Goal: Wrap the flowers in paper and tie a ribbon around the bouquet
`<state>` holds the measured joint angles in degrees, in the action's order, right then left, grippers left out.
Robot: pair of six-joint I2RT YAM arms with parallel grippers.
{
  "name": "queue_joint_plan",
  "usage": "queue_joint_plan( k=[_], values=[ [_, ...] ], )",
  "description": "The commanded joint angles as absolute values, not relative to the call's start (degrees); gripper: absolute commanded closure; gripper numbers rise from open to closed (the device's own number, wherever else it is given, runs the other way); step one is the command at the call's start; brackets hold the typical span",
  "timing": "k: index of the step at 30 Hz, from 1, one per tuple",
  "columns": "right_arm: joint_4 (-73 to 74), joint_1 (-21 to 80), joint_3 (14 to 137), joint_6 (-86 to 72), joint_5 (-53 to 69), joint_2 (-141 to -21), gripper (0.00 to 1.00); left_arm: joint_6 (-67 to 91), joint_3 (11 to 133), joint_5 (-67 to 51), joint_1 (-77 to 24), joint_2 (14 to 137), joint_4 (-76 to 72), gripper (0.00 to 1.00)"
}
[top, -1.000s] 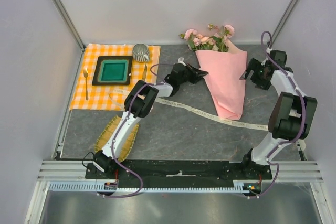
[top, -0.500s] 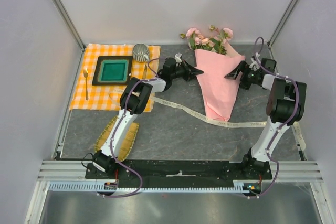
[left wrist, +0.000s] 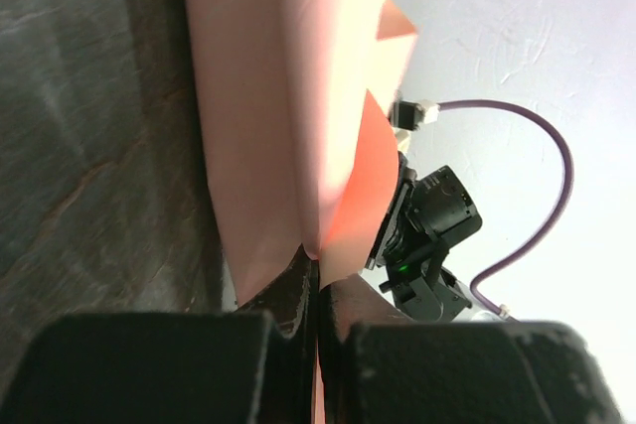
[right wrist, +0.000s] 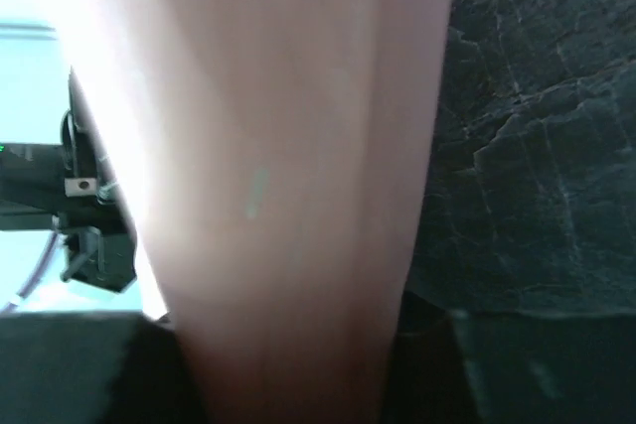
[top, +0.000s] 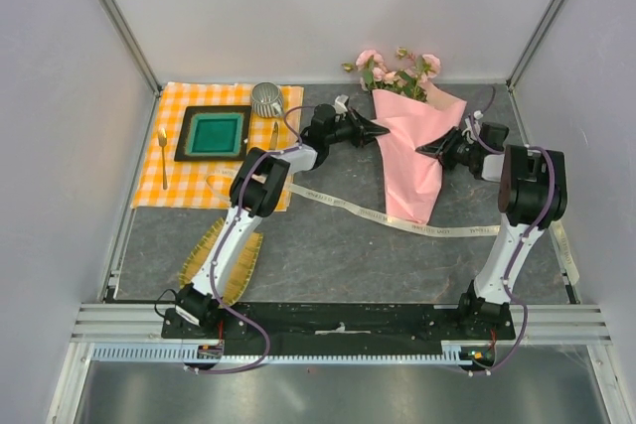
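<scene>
The bouquet (top: 407, 171) lies on the dark table as a pink paper cone with its tip toward me. The pale pink flowers (top: 397, 67) stick out of its far end. My left gripper (top: 383, 132) is shut on the left edge of the paper (left wrist: 258, 96), which is pinched thin between its jaws (left wrist: 318, 270). My right gripper (top: 422, 150) is at the cone's right side. In the right wrist view the paper (right wrist: 298, 146) fills the gap between that gripper's (right wrist: 288, 354) jaws. The cream ribbon (top: 348, 208) lies flat across the table and passes under the cone's tip.
An orange-checked cloth (top: 149, 181) at the back left carries a green tray (top: 212, 133), a metal cup (top: 266, 99) and a fork (top: 162, 151). A woven bamboo mat (top: 214, 255) lies under the left arm. White walls enclose the table on three sides.
My right gripper moved left from beside the bouquet onto its right side and closed round the cone. The left gripper kept its grip, and the cone narrowed and shifted slightly.
</scene>
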<state>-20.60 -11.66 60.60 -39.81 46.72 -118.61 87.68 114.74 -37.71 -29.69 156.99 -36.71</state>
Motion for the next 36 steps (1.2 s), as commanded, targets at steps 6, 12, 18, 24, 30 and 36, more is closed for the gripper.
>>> queue_joint_plan(
  k=[6,12,18,24,30,36],
  values=[
    [-16.8,-11.8,70.1,-44.7,45.5,-119.3,0.87,90.4,129.3,-34.5,-29.6,160.7,-35.3,0.98],
    [-14.0,-11.8,78.0,-40.0,44.9,-121.1,0.91,89.7,132.3,-32.0,-30.0,163.1,-36.1,0.98],
    [-4.3,-12.4,84.5,-34.0,43.9,-121.6,0.91,90.3,134.6,-30.7,-30.5,165.5,-34.9,0.98],
    [2.3,-15.0,89.5,-32.6,44.4,-121.7,0.92,90.1,136.4,-30.7,-32.1,165.5,-32.7,0.98],
    [5.2,-12.3,79.6,-31.7,41.9,-115.1,0.92,90.2,127.0,-35.3,-30.9,158.4,-35.2,0.98],
    [0.4,-7.0,62.8,-34.9,34.8,-105.9,0.99,84.1,109.9,-44.0,-28.6,148.4,-34.3,0.98]
  ],
)
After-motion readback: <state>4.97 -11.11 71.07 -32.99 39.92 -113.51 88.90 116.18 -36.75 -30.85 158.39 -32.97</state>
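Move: The left hand already pinches the wrapping paper's upper left edge; the paper's middle lies about 7 cm back and 8 cm right of it, the flower heads some 15 cm ahead and 4 cm right, and the ribbon 22 cm back, 5 cm right. From the right hand, at the paper's right side, the paper's middle is 3 cm back and 6 cm left, the flower heads 19 cm ahead and 10 cm left. All lie slightly below hand height. Right fingers close on the paper the left still holds; both swing up and forward about 5 cm, then return. ##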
